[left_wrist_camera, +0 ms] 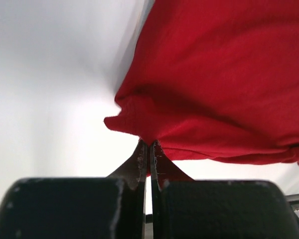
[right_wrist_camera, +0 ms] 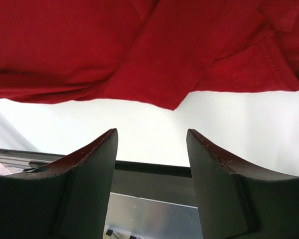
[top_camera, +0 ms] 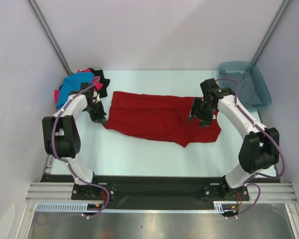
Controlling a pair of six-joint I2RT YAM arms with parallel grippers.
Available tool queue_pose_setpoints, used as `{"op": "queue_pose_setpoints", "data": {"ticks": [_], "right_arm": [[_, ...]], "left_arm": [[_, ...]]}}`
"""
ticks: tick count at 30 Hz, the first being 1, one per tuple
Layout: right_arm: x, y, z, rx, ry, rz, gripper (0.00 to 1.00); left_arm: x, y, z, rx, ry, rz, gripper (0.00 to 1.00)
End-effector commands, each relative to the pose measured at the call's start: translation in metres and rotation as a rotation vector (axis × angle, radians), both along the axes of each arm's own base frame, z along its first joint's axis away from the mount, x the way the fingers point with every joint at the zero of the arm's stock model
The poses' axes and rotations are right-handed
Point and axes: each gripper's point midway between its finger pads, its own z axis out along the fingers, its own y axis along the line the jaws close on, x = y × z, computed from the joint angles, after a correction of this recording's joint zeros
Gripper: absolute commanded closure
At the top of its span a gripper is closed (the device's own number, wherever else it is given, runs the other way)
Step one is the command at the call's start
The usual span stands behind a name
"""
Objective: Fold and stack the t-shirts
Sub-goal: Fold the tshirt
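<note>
A dark red t-shirt lies spread across the middle of the table. My left gripper is at its near left corner. In the left wrist view the left gripper is shut, pinching the edge of the red t-shirt. My right gripper hovers over the shirt's right end. In the right wrist view the right gripper stands open with nothing between its fingers, and the red t-shirt lies just beyond the tips. A heap of t-shirts, blue, pink and black, sits at the back left.
A teal tub stands at the back right with grey cloth in it. White walls close the table on the left, back and right. The black rail with both arm bases runs along the near edge.
</note>
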Motion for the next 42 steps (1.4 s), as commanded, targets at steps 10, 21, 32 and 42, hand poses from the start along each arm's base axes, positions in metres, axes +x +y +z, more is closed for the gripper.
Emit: {"op": "queue_pose_setpoints", "data": {"ticks": [10, 21, 32, 42], "right_arm": [[0.043, -0.019, 0.004, -0.021, -0.022, -0.012, 0.38], [0.017, 0.05, -0.008, 0.089, 0.041, 0.098, 0.39], [0.005, 0.079, -0.015, 0.156, 0.068, 0.161, 0.39], [-0.025, 0.113, -0.049, 0.146, 0.103, 0.396, 0.41]], "left_arm": [[0.088, -0.001, 0.001, -0.049, -0.035, -0.037, 0.82], [0.111, 0.001, -0.016, -0.042, -0.008, -0.059, 0.36], [0.084, 0.015, 0.046, 0.133, -0.2, -0.042, 0.25], [0.039, -0.02, 0.099, 0.093, -0.333, -0.101, 0.13]]}}
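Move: My left hand already pinches the red shirt's near left corner about 4 cm off the table; the middle of the shirt's left edge lies some 9 cm ahead and 2 cm right. The blue pile is about 19 cm ahead and 16 cm left. From my open right hand, the near hem's middle stretch is roughly 11 cm left, 4 cm back and 10 cm below; the sleeve point is 7 cm back and 2 cm left. I carry the pinched corner forward about 11 cm along the shirt's left edge, opening my left fingers on the way and sinking to the table. Then I draw that hand back some 4 cm and lift it about 12 cm, empty, its fingertips tilting forward. My open right hand goes slightly forward, then swings left, back and down towards the near hem, turning some 20 degrees counter-clockwise. ##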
